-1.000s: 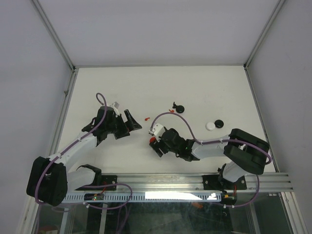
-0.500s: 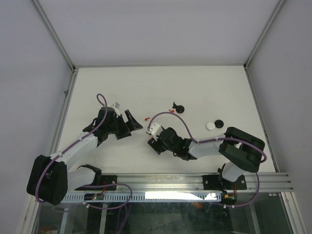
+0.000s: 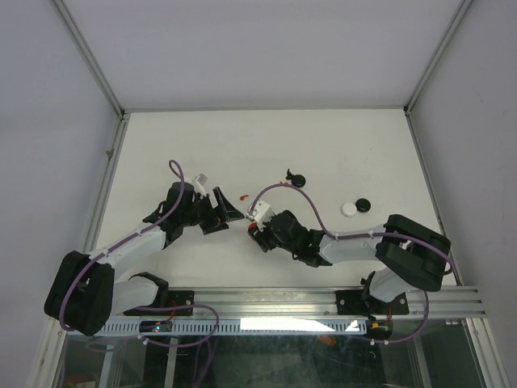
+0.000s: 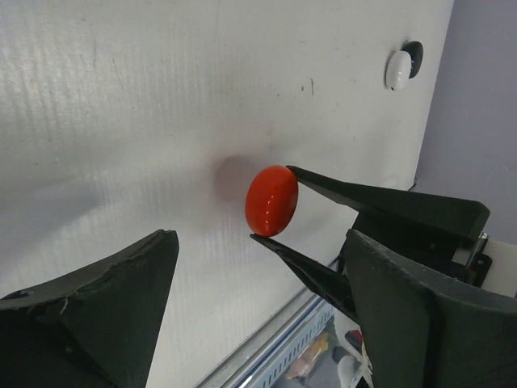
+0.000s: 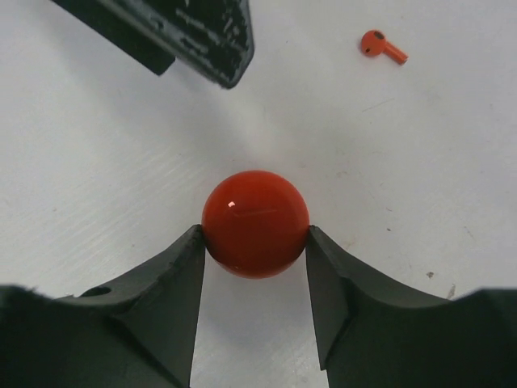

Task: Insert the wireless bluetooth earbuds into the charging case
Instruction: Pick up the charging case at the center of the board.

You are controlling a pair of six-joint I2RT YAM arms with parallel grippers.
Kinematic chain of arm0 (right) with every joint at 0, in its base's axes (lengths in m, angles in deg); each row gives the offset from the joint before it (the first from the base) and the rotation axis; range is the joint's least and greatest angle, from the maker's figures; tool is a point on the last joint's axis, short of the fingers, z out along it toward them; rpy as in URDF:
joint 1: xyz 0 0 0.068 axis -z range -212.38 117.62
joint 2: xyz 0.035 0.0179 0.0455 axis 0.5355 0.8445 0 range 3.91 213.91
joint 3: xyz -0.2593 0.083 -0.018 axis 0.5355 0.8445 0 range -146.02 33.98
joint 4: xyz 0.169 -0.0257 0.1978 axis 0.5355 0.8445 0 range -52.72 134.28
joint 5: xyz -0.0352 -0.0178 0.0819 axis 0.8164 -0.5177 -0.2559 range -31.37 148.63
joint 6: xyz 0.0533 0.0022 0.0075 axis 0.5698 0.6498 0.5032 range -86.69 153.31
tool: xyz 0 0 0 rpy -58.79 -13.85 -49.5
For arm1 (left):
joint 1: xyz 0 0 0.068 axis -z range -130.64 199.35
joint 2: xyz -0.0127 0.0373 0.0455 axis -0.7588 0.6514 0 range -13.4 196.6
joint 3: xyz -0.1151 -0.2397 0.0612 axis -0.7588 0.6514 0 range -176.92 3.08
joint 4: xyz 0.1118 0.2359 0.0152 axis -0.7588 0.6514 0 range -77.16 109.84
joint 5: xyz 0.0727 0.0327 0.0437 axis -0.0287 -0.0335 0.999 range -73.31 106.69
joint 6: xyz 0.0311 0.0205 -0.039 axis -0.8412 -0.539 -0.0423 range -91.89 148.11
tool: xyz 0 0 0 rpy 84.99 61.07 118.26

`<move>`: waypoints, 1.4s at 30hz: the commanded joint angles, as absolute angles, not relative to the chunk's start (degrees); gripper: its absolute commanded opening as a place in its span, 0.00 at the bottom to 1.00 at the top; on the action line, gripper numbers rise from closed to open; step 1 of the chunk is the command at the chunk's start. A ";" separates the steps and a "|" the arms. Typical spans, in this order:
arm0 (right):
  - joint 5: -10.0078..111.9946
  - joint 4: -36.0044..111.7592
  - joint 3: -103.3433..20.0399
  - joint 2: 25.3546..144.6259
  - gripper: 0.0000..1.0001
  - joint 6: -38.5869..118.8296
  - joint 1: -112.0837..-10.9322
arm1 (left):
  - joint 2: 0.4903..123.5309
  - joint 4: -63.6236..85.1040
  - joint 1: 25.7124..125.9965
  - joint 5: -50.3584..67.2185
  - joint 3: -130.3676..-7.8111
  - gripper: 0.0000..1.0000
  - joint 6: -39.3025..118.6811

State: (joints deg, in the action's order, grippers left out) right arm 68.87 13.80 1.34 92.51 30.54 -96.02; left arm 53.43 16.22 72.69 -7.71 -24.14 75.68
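Note:
My right gripper (image 5: 255, 236) is shut on a round red charging case (image 5: 255, 224), one finger on each side of it. In the left wrist view the same red case (image 4: 271, 200) stands on edge between those two thin black fingers (image 4: 380, 202), and it casts a shadow on the table. My left gripper (image 4: 258, 239) is open with nothing between its jaws, and it faces the case from close by. One of its fingers (image 5: 194, 32) shows at the top of the right wrist view. A small red earbud (image 5: 382, 46) lies on the table beyond the case. It is the red earbud (image 3: 244, 196) just above both grippers.
A black puck case (image 3: 300, 179) with a black earbud (image 3: 289, 173) beside it lies further back. A white case (image 3: 348, 209) and a black case (image 3: 363, 205) sit together at the right. The aluminium rail (image 3: 323, 301) runs along the near edge.
My right gripper has closed onto the red case. The left arm has swung right toward it, and its jaws have narrowed slightly.

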 commanded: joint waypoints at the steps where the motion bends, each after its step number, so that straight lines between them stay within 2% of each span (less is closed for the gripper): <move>1: 71.87 5.92 3.14 86.01 0.42 31.82 -96.37 | 50.86 6.21 73.60 -11.54 -22.48 0.85 78.90; 13: 72.30 -0.60 6.00 80.50 0.41 31.88 -96.37 | 52.46 -0.90 77.95 -13.17 -24.14 0.77 79.61; 23: 72.17 -2.84 6.98 79.06 0.40 32.05 -96.39 | 53.58 -5.82 79.06 -12.49 -23.34 0.59 82.30; 42: 72.70 -4.91 7.61 78.18 0.38 32.25 -96.37 | 55.46 -7.86 79.94 -13.72 -23.02 0.41 83.04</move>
State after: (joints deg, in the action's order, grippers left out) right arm 71.48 -0.21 7.66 80.20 31.72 -96.02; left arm 55.29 -4.28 79.40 -12.35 -22.29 82.83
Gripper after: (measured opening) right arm 0.510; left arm 0.437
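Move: The red charging case is already pinched between the right fingers and just off the board; from the left hand it lies about 6 cm to the right, 1 cm back and 4 cm lower. The left gripper's open fingers, which the case is brought up to, are about 6 cm left of the right hand, 1 cm ahead and 4 cm higher. A lone red earbud lies 8 cm ahead of the right hand, 2 cm left and 3 cm down; a black case some 13 cm ahead and 12 cm right. The right hand lifts the gripped case about 9 cm while the left goes right and up, partly closing around it. ##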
